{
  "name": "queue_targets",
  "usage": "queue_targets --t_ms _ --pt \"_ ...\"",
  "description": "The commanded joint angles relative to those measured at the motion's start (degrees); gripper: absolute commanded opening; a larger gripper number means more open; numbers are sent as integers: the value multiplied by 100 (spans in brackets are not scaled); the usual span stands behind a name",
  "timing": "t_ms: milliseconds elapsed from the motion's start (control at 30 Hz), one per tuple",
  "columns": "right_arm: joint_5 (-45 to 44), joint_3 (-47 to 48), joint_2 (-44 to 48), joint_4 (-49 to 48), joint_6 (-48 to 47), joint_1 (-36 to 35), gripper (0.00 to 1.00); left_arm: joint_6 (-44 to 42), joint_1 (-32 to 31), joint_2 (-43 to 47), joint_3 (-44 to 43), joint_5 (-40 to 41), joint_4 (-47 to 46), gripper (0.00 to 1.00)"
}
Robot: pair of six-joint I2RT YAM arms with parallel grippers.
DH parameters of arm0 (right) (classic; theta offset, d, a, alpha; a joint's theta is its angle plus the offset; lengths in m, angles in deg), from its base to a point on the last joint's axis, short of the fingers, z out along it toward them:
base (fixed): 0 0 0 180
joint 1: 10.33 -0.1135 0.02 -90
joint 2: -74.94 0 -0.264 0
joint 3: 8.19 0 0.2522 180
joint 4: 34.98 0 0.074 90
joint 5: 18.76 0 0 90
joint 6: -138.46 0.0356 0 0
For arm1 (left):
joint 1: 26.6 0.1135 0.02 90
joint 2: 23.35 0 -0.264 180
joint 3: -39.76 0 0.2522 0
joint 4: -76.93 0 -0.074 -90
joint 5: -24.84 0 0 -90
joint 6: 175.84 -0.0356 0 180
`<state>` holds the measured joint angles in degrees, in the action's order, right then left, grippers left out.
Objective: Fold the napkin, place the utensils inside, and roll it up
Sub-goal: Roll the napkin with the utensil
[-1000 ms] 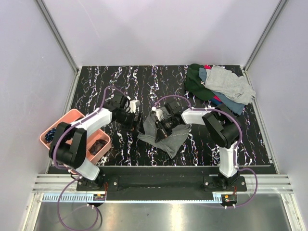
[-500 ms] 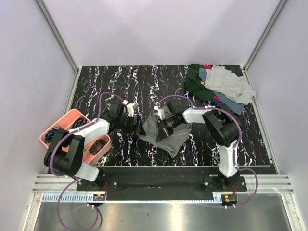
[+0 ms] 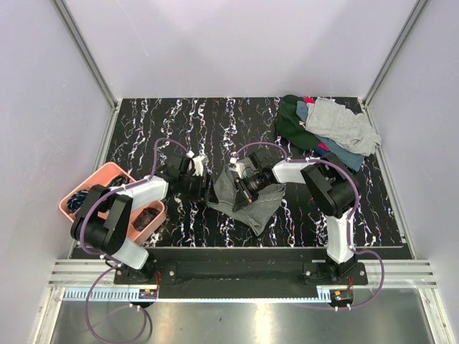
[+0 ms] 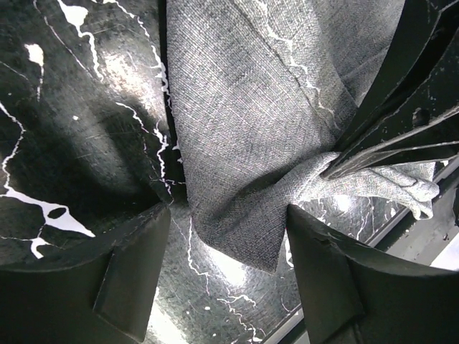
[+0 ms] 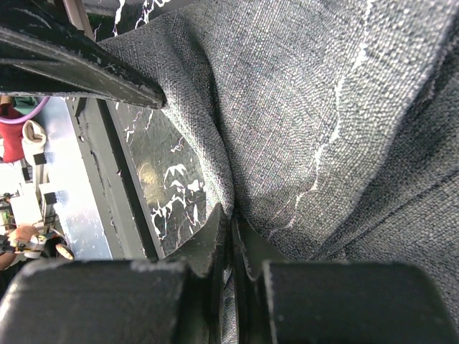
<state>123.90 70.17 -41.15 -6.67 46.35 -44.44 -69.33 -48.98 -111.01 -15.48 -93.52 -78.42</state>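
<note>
The grey napkin (image 3: 247, 204) lies crumpled on the black marbled table. My right gripper (image 5: 234, 218) is shut on a raised fold of the napkin (image 5: 323, 107), and shows from above as the right gripper (image 3: 242, 188). My left gripper (image 4: 228, 247) is open at the cloth's left side. A pointed corner of the napkin (image 4: 244, 179) hangs between its two fingers (image 4: 133, 269) without touching either. From above, the left gripper (image 3: 205, 188) sits against the napkin's left edge. The right gripper's fingers (image 4: 391, 122) pinch the cloth just beyond that corner. The utensils are out of view.
A pink tray (image 3: 92, 183) with dark contents stands at the table's left edge, beside the left arm. A heap of green, light-grey and blue cloths (image 3: 326, 129) lies at the back right. The table's near metal edge (image 4: 423, 240) runs close under the grippers.
My left gripper has come down and rightward to the napkin's left corner, and its jaws have narrowed a little. The right gripper has kept its pinch in place.
</note>
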Motion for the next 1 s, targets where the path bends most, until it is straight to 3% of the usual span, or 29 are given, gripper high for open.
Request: queue_targets --t_ms 0,533,733,833,933,967 --pt "-169 -9 -107 83 -141 45 9 -78 -39 -93 -106 313 -176 70" --pt "-46 27 -194 83 -132 53 10 -113 -162 -647 -335 551 -272 42" --pt "-168 106 -54 92 -35 53 13 -34 -268 -726 -238 437 -325 20" --pt "-440 184 253 162 61 45 19 -17 -285 -753 -203 332 -316 1" --pt "-782 220 735 206 140 45 34 27 -355 -744 -151 366 -299 0" --pt "-906 220 876 207 175 45 44 36 -373 -735 -142 366 -299 0"
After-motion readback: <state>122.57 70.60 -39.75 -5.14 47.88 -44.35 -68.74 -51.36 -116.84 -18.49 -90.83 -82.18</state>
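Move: The napkin's left corner lies between the left hand's open fingers, about 2 cm ahead, 2 cm to its right and 1 cm below. The napkin's near corner is some 15 cm right and 11 cm back from the left hand; the pink bin's middle is roughly 32 cm to its left and 2 cm back. The right hand already pinches a fold of the napkin's rolled edge; the left corner is some 11 cm to its left, about level. The left fingers close from well open to shut, pinching the napkin's left corner, as that hand eases about 2 cm forward, then slightly down and to the right, its tilt nearly unchanged. Meanwhile the right hand stays put, keeping its pinch on the fold, and only at the very end starts to spread its fingers and lift by under 1 cm. ##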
